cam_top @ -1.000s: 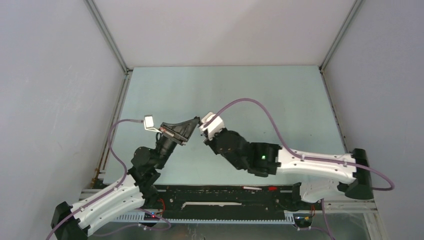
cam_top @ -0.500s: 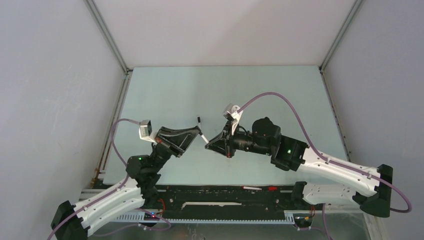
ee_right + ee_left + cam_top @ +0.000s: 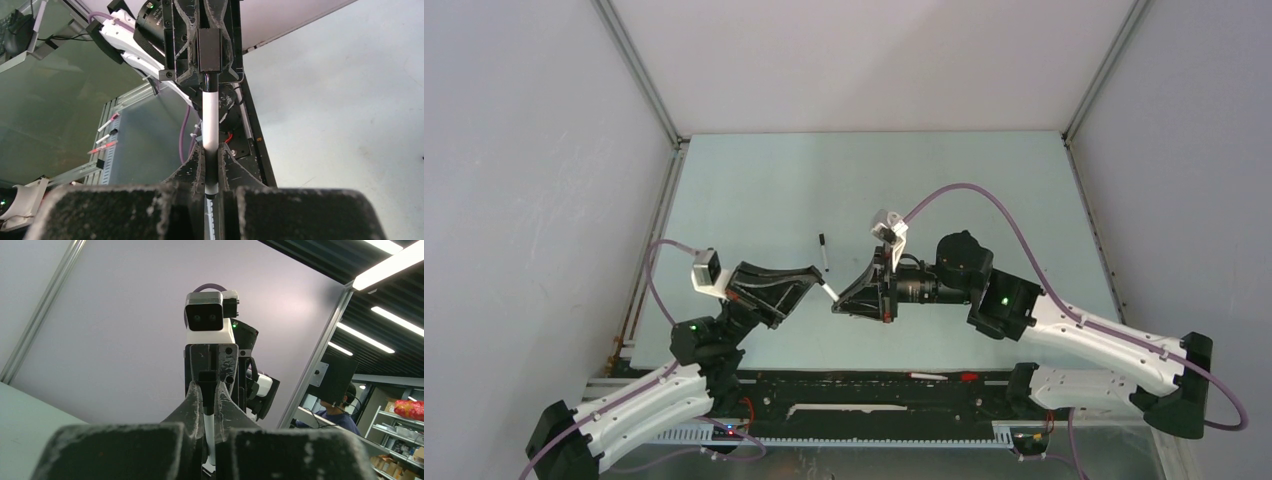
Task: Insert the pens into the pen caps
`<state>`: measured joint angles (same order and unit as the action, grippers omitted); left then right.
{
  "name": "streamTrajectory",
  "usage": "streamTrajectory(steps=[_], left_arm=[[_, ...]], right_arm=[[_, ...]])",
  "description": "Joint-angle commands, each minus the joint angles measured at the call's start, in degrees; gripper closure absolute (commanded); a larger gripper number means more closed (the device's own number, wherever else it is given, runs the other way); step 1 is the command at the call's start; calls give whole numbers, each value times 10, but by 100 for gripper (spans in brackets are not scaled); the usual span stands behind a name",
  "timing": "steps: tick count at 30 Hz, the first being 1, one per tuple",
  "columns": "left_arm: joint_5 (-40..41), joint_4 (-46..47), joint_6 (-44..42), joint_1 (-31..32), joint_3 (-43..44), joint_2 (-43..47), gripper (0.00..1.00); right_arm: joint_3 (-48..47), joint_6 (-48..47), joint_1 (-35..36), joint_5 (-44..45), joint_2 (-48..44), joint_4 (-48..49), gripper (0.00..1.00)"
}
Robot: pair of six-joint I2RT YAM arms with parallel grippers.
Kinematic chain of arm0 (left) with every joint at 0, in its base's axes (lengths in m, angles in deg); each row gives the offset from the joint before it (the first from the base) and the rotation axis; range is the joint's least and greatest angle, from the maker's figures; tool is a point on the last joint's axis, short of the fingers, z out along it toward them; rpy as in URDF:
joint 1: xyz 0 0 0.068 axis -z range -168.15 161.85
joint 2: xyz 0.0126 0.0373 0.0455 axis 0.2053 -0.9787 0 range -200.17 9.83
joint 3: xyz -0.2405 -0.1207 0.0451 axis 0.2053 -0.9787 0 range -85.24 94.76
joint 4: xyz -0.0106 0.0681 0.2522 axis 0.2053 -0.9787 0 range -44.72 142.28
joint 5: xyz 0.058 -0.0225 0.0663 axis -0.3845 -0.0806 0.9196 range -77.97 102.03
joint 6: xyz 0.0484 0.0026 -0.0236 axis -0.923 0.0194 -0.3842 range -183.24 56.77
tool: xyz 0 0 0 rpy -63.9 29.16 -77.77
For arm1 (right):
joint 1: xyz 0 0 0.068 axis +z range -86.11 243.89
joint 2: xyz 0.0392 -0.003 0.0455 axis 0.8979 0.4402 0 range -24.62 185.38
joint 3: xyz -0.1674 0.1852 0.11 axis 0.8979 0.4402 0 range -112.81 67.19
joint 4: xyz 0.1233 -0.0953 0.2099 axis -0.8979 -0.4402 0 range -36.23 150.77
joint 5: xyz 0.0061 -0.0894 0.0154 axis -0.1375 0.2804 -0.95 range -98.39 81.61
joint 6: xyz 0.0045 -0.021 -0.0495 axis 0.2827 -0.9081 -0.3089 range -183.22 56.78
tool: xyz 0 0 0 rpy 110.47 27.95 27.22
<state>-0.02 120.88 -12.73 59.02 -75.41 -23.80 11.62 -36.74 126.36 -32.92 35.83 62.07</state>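
A white pen (image 3: 829,291) bridges my two grippers above the table's near middle. My left gripper (image 3: 817,282) is shut on its white barrel (image 3: 210,432). My right gripper (image 3: 838,303) faces it tip to tip and is shut on the black pen cap (image 3: 210,172) at the pen's other end. In the right wrist view the barrel (image 3: 210,117) runs straight from my fingers up into the left gripper (image 3: 208,82). From the left wrist the cap (image 3: 207,399) shows as the dark far end. Another pen (image 3: 824,255), with a black cap tip, lies on the table just behind the grippers.
The pale green table (image 3: 984,190) is boxed in by grey walls on three sides. A black base rail (image 3: 874,395) runs along the near edge, with small white and red sticks (image 3: 944,377) lying on it. Purple cables loop over both arms.
Both grippers have drawn back toward the near edge and the right wrist has rolled over. The pen lying on the table has come into view. The stretch of barrel between the fingertips now shows.
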Motion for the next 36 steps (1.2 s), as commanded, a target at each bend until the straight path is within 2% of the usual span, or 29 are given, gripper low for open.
streamTrajectory(steps=[1,8,11,16,21,26,32,36], left_arm=[[-97,-173,-35,16,-21,-27,100],[-55,-256,-46,25,8,-38,100],[-3,-333,-45,32,31,-43,100],[54,-445,-32,43,75,-44,100],[158,-567,-22,73,120,-49,100],[257,-668,24,108,163,-86,100],[248,-682,46,110,187,-116,100],[239,-678,35,110,182,-110,100]], right_arm=[[-32,0,-6,69,-38,147,100],[-58,-48,9,230,-28,36,100],[-71,-65,21,293,-16,8,100],[-94,-92,30,343,6,-28,100],[-124,-119,49,413,38,-65,100],[-170,-143,82,538,89,-111,100],[-193,-162,107,597,130,-123,100],[-193,-151,103,572,128,-129,100]])
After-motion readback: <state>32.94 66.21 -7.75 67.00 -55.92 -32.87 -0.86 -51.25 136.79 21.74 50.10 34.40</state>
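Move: Bridging the two grippers, the held pen has its middle about 2 cm back, 4 cm right and 2 cm below the left hand, which holds the cap. From the right hand, gripping the pen's rear, that cap lies roughly 4 cm ahead, 6 cm left and 3 cm higher. The table pen lies some 27 cm ahead of the left hand, straight out, and 35 cm below; from the right hand it is 30 cm ahead, 5 cm left and 32 cm below. Swinging forward and down together, both hands carry the held pen and cap about 10 cm out and 9 cm lower towards the table pen, drifting some 3 cm right. Meanwhile the left wrist tips forward and turns counter-clockwise, roughly 50 degrees in all, while the right dips its fingers and swings them clockwise about as far. Both grips stay shut, their spacing practically unchanged. ##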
